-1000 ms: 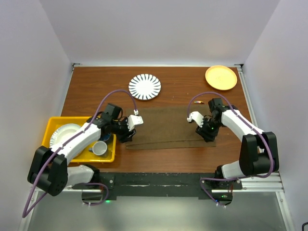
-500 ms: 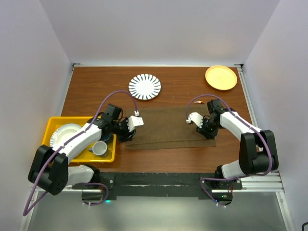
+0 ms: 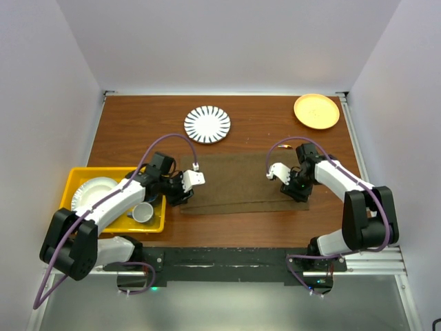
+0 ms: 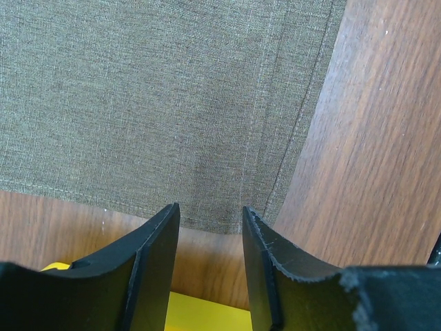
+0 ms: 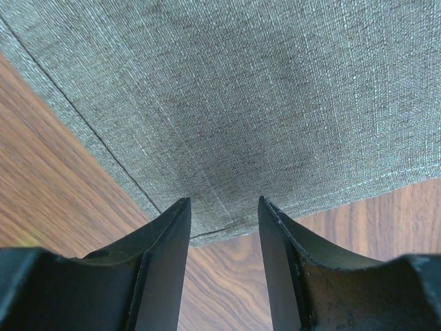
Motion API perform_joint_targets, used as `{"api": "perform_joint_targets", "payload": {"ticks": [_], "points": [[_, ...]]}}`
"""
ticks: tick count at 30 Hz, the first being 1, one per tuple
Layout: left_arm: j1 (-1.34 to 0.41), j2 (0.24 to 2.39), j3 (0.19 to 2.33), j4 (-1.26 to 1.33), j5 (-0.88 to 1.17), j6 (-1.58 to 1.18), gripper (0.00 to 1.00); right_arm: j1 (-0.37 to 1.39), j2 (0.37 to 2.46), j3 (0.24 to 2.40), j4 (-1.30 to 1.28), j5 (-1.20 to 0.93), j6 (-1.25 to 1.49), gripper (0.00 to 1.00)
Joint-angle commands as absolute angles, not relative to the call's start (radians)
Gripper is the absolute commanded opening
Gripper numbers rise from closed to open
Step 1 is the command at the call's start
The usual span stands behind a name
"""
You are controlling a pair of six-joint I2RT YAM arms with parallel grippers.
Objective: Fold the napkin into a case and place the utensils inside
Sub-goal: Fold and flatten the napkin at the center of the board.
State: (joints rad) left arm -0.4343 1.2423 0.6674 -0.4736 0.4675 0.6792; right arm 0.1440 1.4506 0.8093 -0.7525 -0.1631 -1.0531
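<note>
The olive-brown napkin [image 3: 241, 183] lies flat on the table as a wide, doubled rectangle. My left gripper [image 3: 183, 194] is low at its near left corner. In the left wrist view the left gripper [image 4: 210, 214] is open, and only the napkin [image 4: 158, 103] hem, bare wood and a strip of the yellow bin show between its fingers. My right gripper [image 3: 295, 190] is at the near right corner. The right wrist view shows the right gripper [image 5: 222, 207] open over the napkin [image 5: 262, 96] corner, where two layers part slightly. The utensils are out of view. No narrow case shape shows.
A yellow bin [image 3: 77, 176] with a white plate and a cup stands at the left table edge, close to my left arm. A striped plate [image 3: 207, 124] lies behind the napkin. An orange plate [image 3: 316, 110] sits at the back right corner.
Both grippers have shifted slightly at the napkin's near corners. The napkin's near edge has not moved.
</note>
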Motion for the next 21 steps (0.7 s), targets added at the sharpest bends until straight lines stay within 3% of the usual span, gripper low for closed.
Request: {"api": "perform_joint_targets", "payload": {"ticks": [1,9,15,21], "points": [[-0.439,1.218,0.660,-0.434,0.472,0.716,0.46,0.150,1.465,0.818,-0.741,-0.137,-1.080,0.46],[-0.442,1.216,0.657,-0.426,0.463,0.735,0.46,0.153,1.474,0.802,-0.721,-0.129,-1.075,0.33],[-0.449,1.215,0.657,-0.425,0.465,0.745,0.46,0.156,1.456,0.816,-0.759,-0.141,-1.071,0.01],[-0.466,1.206,0.657,-0.426,0.466,0.759,0.44,0.155,1.399,0.891,-0.851,-0.178,-1.057,0.00]]}}
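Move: The napkin lies folded flat and wide. Its cloth by the near right corner is right under the right hand's half-open fingers, about 1 cm down, the corner itself roughly 3 cm back and 2 cm to the right. The napkin's middle is some 18 cm left and 5 cm ahead; the utensils' visible ends show about 17 cm ahead and 5 cm left. That same cloth is around 37 cm to the left hand's right, level with it, 4 cm down. The right fingers come down on the napkin's near right corner area and pinch a fold of cloth there: the hand sinks a little under 1 cm while the half-open fingers close fully, then starts back up by about half a centimetre, still gripping and with hardly any wrist turn. ##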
